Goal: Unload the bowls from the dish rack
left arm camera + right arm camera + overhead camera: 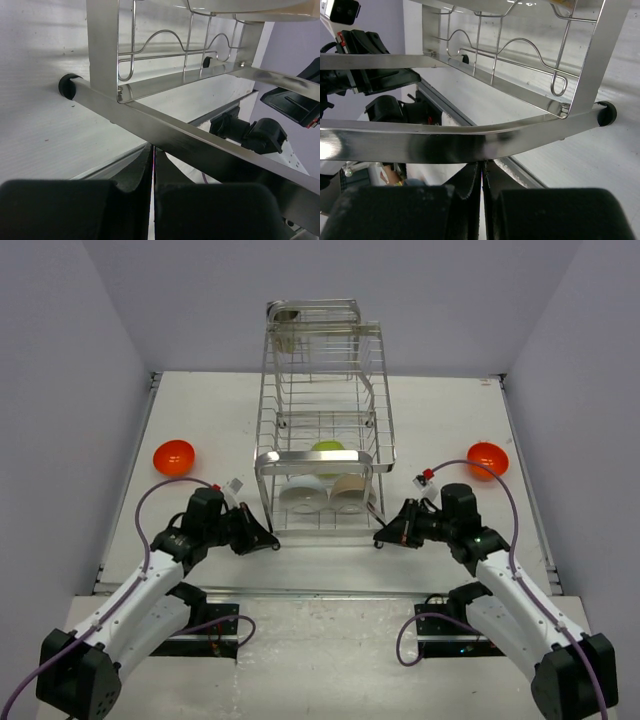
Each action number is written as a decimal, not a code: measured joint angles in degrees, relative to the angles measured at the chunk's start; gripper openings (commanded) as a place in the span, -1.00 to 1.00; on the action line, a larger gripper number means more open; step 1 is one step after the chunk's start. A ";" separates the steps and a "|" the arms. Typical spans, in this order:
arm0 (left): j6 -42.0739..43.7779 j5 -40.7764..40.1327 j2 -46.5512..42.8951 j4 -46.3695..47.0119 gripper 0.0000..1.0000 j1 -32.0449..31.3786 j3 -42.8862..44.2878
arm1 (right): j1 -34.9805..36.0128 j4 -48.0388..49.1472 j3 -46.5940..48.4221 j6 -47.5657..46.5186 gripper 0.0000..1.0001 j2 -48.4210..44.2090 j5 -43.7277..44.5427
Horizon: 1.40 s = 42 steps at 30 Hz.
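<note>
The chrome wire dish rack (325,420) stands mid-table. On its lower tier sit a white bowl (303,495) and a beige bowl (351,490), with a lime-green bowl (327,450) behind them. One orange bowl (173,457) lies on the table to the rack's left, another orange bowl (487,459) to its right. My left gripper (272,541) (153,150) is shut and empty, its tips at the rack's front left leg. My right gripper (383,539) (483,165) is shut and empty too, its tips at the front right leg.
A metal cup (287,313) hangs at the rack's top back. Black rubber feet (67,85) (606,112) hold the rack on the white table (200,400). Grey walls close in the left, right and back. Each wrist view shows the other arm beyond the rack's leg.
</note>
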 measured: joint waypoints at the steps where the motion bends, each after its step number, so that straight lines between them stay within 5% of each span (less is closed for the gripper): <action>1: 0.04 0.00 0.76 0.50 -1.00 0.00 0.00 | 0.00 0.37 0.07 -0.02 -1.00 0.92 0.02; 30: 3.06 -2.97 15.52 5.25 -1.00 0.59 5.18 | -0.02 3.02 5.68 -5.09 -1.00 11.30 2.03; 42: 3.26 -8.41 -2.32 -0.87 -1.00 -0.42 10.64 | -0.07 -8.39 11.10 -8.52 -1.00 -5.44 6.78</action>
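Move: The left hand's closed fingers are at the dish rack's left front leg, whose foot lies about 2 cm ahead, 1 cm to its left and 7 below. The white bowl stands some 11 cm ahead, 5 right and about 2 above. The right hand has the rack's right front foot roughly 2 cm ahead, 1 to its right and 9 below, with the tan bowl about 11 ahead, 5 left and slightly above. Forward together, both hands push with shut fingertips against the rack's front legs, the left about 4 cm while sinking 2, the right some 3.5 cm nearly level. Both then climb, the left about 9 cm and the right about 7 while drawing back a little, off its leg, their fingers tipping up some 15 degrees. ##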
